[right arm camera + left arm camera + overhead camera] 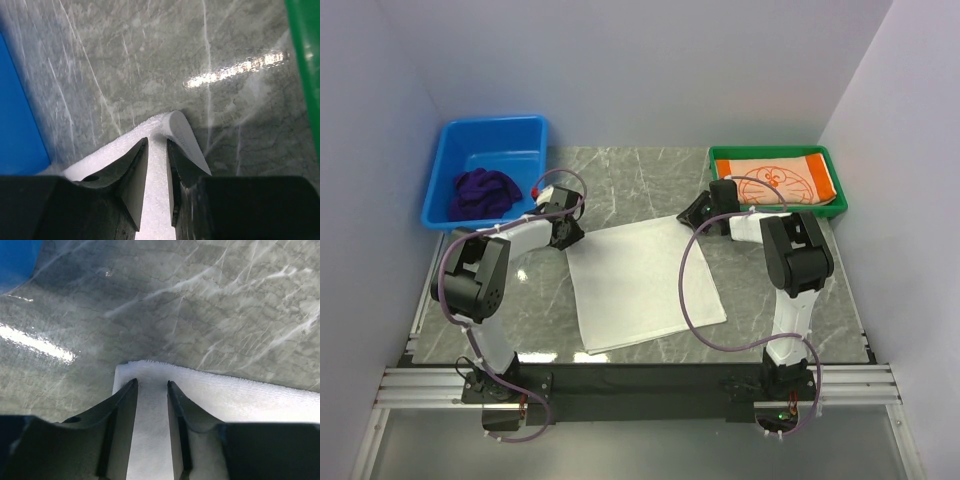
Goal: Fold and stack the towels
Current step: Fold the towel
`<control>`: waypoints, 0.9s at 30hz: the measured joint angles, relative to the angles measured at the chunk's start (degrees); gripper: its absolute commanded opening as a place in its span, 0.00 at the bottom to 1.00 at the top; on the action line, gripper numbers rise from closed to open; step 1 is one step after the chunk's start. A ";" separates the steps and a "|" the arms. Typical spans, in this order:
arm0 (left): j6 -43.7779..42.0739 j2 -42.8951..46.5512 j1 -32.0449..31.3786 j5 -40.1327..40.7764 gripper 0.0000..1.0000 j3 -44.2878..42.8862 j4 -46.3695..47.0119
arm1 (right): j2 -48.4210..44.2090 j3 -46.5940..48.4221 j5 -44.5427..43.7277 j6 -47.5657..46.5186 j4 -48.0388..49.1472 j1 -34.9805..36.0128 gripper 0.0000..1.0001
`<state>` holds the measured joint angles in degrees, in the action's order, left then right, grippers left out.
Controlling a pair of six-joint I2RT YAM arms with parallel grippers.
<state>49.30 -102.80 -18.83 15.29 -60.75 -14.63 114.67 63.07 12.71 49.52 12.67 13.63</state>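
Note:
A plain white towel (640, 285) lies spread flat on the marble table. My left gripper (570, 232) is down on its far left corner; in the left wrist view the gripper (152, 384) stands open, with flat white towel (250, 397) showing between the fingers. My right gripper (695, 215) is at the far right corner. In the right wrist view that gripper (157, 142) is partly open at the white towel (185, 132), whose corner curls up beside the fingers. An orange printed towel (785, 180) lies folded in the green tray (770, 152). A dark purple towel (485, 193) sits crumpled in the blue bin (495, 128).
The blue bin stands at the back left and the green tray at the back right, both close behind the grippers. Walls enclose the table on three sides. Purple cables loop from each arm over the table.

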 measured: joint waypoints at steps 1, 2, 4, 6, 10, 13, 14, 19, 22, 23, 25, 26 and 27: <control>-0.02 0.00 0.00 0.00 0.40 0.00 0.09 | 0.00 0.00 -0.20 0.28 -0.09 0.00 0.29; -0.04 0.00 0.00 0.00 0.41 0.00 0.20 | 0.00 0.00 -0.31 0.44 -0.11 0.00 0.29; -0.09 0.00 0.00 -0.02 0.43 0.00 0.39 | -0.07 0.00 -0.59 0.52 -0.24 0.00 0.29; -0.11 -0.02 0.00 -0.07 0.43 -0.13 0.42 | -0.22 0.00 -1.07 0.35 -0.52 0.00 0.29; -0.39 -1.03 0.00 -0.11 0.43 -1.66 -0.44 | -0.70 0.04 -2.16 -0.28 -1.64 0.00 0.29; -0.59 -1.31 0.07 -0.61 0.47 -2.08 -0.39 | -1.31 0.04 -3.02 -1.81 -2.73 0.00 0.29; -0.72 -1.31 0.07 -0.72 0.49 -2.19 -0.46 | -1.62 0.04 -3.32 -2.93 -3.32 0.00 0.29; -2.75 -0.50 0.07 -1.99 0.69 -3.78 -3.23 | -4.28 0.28 -4.76 -11.30 -8.13 -0.09 0.29; -4.68 1.90 0.13 -1.92 0.86 -4.92 -6.08 | -6.05 2.47 -6.05 -17.40 -13.16 -0.04 0.30; -5.55 3.30 0.15 -1.90 0.91 -5.31 -6.82 | -6.38 3.96 -6.60 -19.63 -14.95 0.09 0.30; -7.17 6.58 0.15 -1.73 0.99 -6.08 -7.61 | -6.78 6.97 -7.89 -23.69 -17.79 0.52 0.30; -8.39 8.81 0.22 -1.46 0.99 -6.29 -7.65 | -6.86 8.33 -8.68 -25.64 -19.23 0.72 0.30; -9.25 10.64 0.28 -1.27 0.99 -6.47 -7.74 | -6.95 9.44 -9.25 -27.41 -20.33 1.53 0.30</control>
<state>40.05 -92.16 -18.55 14.02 -67.22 -22.37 107.72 72.51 3.46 22.11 -7.66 15.16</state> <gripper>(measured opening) 0.983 0.300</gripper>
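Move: The white towel's far-left corner lies right at the left fingertips, about 1 cm ahead and 2 cm left; the blue bin's middle is some 17 cm ahead and 24 cm left. The right hand has the towel's curled far-right corner about 2 cm ahead and 1 cm right, with the green tray's middle roughly 11 cm ahead and 25 cm right. Both corners are about 1 cm down. Right fingertips smooth their corner about 3 cm rightward, then both hands rise, left some 10 cm, fingers opening wide. ##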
